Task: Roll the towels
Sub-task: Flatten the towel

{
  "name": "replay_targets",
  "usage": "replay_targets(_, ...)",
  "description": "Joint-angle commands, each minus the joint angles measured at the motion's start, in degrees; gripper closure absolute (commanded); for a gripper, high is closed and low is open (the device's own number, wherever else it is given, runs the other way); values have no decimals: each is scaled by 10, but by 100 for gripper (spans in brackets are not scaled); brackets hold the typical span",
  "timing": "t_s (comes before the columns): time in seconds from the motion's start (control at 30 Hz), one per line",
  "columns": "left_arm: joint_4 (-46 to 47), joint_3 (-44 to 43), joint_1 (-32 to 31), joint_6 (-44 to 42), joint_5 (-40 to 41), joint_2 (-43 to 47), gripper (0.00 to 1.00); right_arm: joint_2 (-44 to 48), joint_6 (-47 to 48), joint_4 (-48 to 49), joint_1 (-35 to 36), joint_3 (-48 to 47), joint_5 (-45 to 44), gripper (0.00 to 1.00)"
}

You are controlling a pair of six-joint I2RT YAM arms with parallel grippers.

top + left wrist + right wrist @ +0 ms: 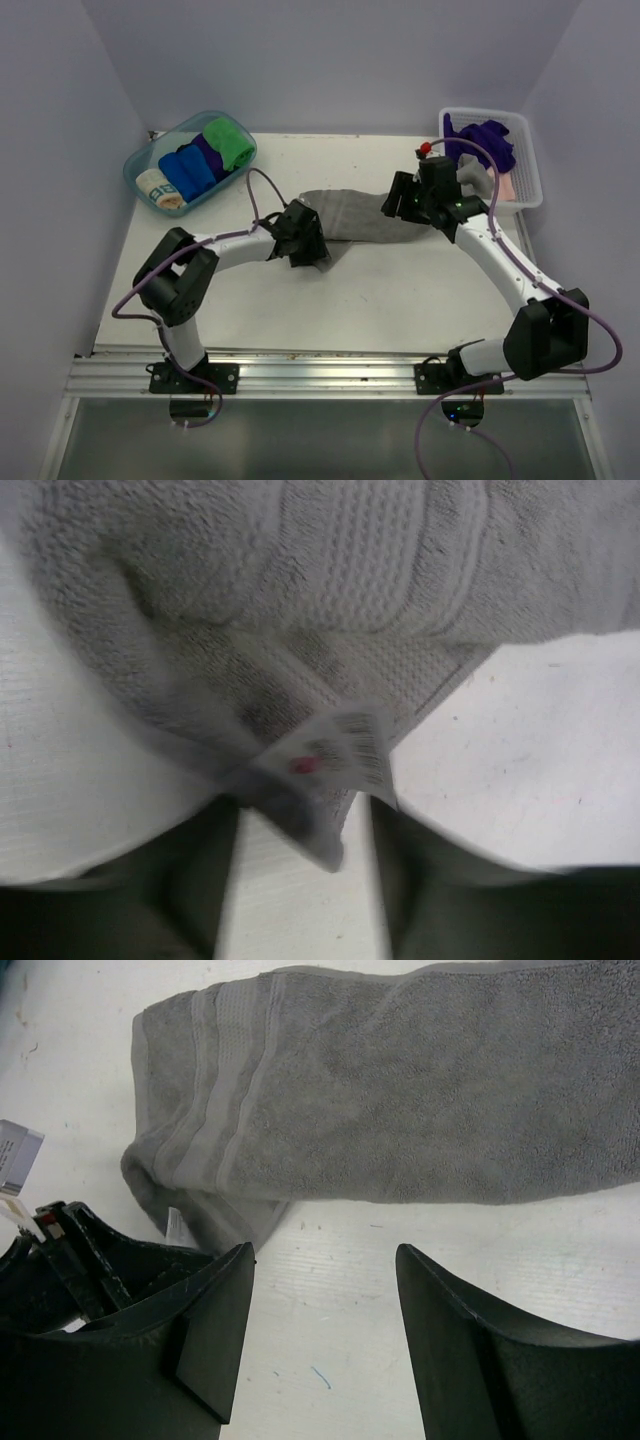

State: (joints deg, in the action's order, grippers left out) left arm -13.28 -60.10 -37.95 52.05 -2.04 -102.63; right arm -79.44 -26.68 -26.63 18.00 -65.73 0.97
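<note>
The grey towel [350, 212] lies folded into a long strip at the middle of the table [380, 290]. My left gripper [305, 245] is at its left end. In the left wrist view the grey towel [330, 580] fills the top, and its corner with a white label [345, 745] hangs between the jaws of the left gripper [305, 812], which stand apart with table showing beside the cloth. My right gripper [400, 205] is at the towel's right end. In its wrist view the right gripper [325, 1260] is open over bare table, just short of the grey towel [420, 1100]. A dark purple towel [487, 140] and a pale pink towel [508, 186] lie in the white basket [531, 160].
A blue bin [140, 165] at the back left holds several rolled cloths, among them a green one [230, 143] and a blue one [188, 170]. The white basket stands at the back right corner, close behind the right arm. Walls enclose the table on three sides.
</note>
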Motion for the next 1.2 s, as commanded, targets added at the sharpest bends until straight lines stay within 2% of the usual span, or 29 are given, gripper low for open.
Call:
replay_targets(0.0, -4, -19, -1, 11, 36, -27, 63, 24, 5, -3, -1, 10, -6, 37)
replay_targets(0.07, -33, -49, 4, 2, 57, -18, 96, 26, 5, -12, -1, 11, -23, 38)
replay_targets(0.1, -45, -58, 9, -6, 63, -11, 100, 32, 7, -14, 0, 14, -32, 38)
replay_targets(0.23, -69, -62, 53, -27, 72, 85, 100, 61, 22, -30, 0, 19, -100, 37)
replay_targets(0.37, -81, -70, 124, -59, 72, 186, 100, 89, 27, -40, -3, 25, -143, 37)
replay_targets(0.57, -123, -158, 143, -107, 108, 275, 100, 96, -9, -22, -20, 35, -149, 31)
replay_targets(0.77, -140, -200, 150, -134, 113, 309, 100, 68, -67, 17, -61, 67, -78, 16)
replay_targets(0.93, -150, -204, 151, -139, 129, 323, 100, 66, -132, 87, -131, 122, 44, 13)
replay_targets(0.97, -151, -203, 152, -139, 129, 324, 100, 69, -159, 128, -139, 146, 60, 13)
replay_targets(1.07, -151, -201, 152, -141, 124, 323, 100, 70, -197, 199, -160, 174, 86, 11)
replay_targets(1.17, -149, -201, 152, -140, 117, 324, 100, 31, -217, 239, -163, 165, 97, 11)
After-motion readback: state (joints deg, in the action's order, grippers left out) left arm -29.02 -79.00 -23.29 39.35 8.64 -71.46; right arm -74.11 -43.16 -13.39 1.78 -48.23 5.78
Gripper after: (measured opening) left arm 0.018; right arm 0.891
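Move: The grey towel's labelled near-left corner lies right between the left hand's open fingertips, about 1 cm ahead and 1 cm below; the towel's middle is some 12 cm ahead and 10 cm to the right. From the right hand, this corner is roughly 18 cm left, 6 cm back and 17 cm down. The towel's bunched right end is about 18 cm right, 15 cm ahead and 10 cm below, with the white basket some 4 cm beyond and 4 cm right of it. The left fingers shut on the towel's labelled corner at the table and keep it pinched while the arm sweeps it up some 30 cm and about 13 cm left, a little forward, tilting the fingers up nearly 40 degrees. The right hand, holding nothing, shifts about 8 cm right towards the towel's right end, rising slightly, then sinking about 5 cm below its start while its fingers open wider. ##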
